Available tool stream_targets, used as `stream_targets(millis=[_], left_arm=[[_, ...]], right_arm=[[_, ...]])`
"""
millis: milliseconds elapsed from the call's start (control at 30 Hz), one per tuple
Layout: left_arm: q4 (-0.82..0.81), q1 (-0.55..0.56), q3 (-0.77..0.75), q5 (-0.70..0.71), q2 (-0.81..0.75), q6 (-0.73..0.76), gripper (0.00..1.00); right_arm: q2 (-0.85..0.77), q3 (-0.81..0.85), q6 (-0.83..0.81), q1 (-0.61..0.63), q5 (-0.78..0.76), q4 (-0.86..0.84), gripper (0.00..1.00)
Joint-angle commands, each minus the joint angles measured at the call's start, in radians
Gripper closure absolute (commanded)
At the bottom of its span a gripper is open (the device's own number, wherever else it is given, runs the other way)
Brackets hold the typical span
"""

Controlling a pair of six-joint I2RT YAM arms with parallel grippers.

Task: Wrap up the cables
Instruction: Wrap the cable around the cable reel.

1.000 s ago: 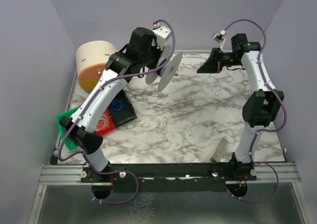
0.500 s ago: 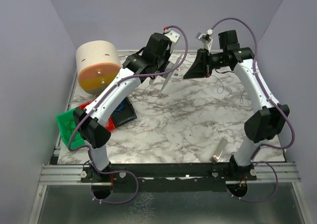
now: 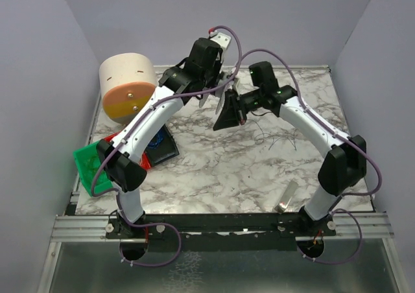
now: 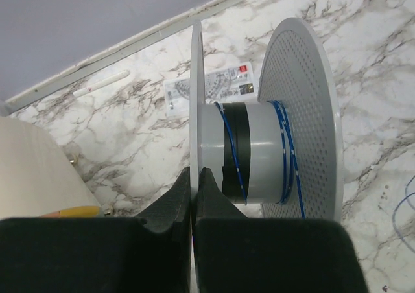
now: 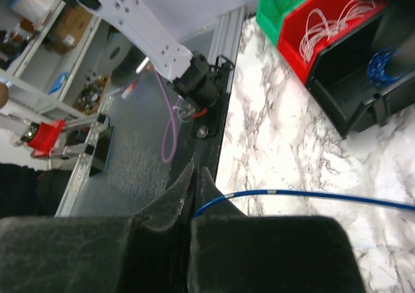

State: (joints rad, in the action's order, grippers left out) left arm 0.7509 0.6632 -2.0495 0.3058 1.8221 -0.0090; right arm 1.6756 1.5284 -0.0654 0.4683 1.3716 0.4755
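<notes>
My left gripper [image 4: 194, 176] is shut on the left flange [image 4: 196, 98] of a white spool [image 4: 253, 150], which it holds off the table. The cable [image 4: 283, 144] is a very thin blue wire with white marks, and a few turns of it lie round the spool's hub. My right gripper [image 5: 193, 176] is shut on the cable [image 5: 311, 194], which runs off to the right in that view. From above, the right gripper [image 3: 227, 118] sits just below the spool [image 3: 224, 97], and loose wavy cable [image 3: 272, 134] lies on the marble table to its right.
A beige roll [image 3: 126, 85] stands at the back left. Green [image 3: 87, 166], red [image 5: 331, 27] and black [image 3: 159, 144] bins sit at the left edge, with small coils in them. A small silver piece [image 3: 287, 196] lies near the front right. A paper label [image 4: 220, 89] lies under the spool.
The right arm has swung left across the table with the cable, ending right by the spool. The left arm has turned the spool nearly edge-on to the top camera.
</notes>
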Motion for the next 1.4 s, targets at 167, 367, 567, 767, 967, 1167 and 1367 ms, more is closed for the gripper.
stream_targets(millis=[167,367,567,767,967,1167,1367], left_arm=[[-0.038,-0.129,-0.121,-0.298,-0.046,-0.112,1.00],[-0.054,-0.269,-0.087,-0.524,-0.100,-0.183,1.00],[-0.070,-0.300,-0.035,-0.694,-0.140,-0.194,1.00],[-0.069,-0.305,-0.011,-0.793,-0.183,-0.176,1.00],[-0.070,-0.307,0.000,-0.907,-0.202,-0.165,1.00],[-0.067,-0.307,0.045,-0.969,-0.214,-0.152,1.00],[-0.060,-0.306,0.090,-1.012,-0.225,-0.138,1.00]], right_arm=[[0.062,-0.170,-0.113,0.044,-0.094,-0.013,1.00],[-0.013,-0.313,0.034,0.037,-0.172,-0.264,0.99],[-0.022,-0.400,0.239,-0.015,-0.247,-0.483,1.00],[0.004,-0.466,0.404,-0.137,-0.263,-0.657,1.00],[-0.087,-0.502,0.303,-0.148,-0.688,-0.617,1.00],[-0.093,-0.462,0.371,-0.194,-0.947,-0.612,1.00],[-0.066,-0.427,0.495,-0.271,-1.027,-0.717,1.00]])
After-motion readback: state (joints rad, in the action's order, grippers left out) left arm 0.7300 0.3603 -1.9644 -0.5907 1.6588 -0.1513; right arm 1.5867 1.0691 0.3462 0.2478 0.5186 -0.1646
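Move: My left hand already pinches the reel's left flange, the hub some 4 cm ahead, 4 cm right and 6 cm below. From my right hand, already holding the blue cable, that hub lies about 20 cm ahead, 3 cm right and 4 cm below. From my left hand, the big cylinder stands about 10 cm ahead, 30 cm left; the protractor packet lies 16 cm straight ahead; the black box is 3 cm back, 22 cm left, all well below. Keeping the blue cable pinched, my right hand drops about 11 cm, then sweeps forward and to the right towards the reel's right side, its fingers swinging some 60 degrees clockwise from leftward to mostly forward. My left hand keeps the flange and carries the reel left and up, then back and right, still rising before a late dip, while it rolls left side down and turns clockwise. ##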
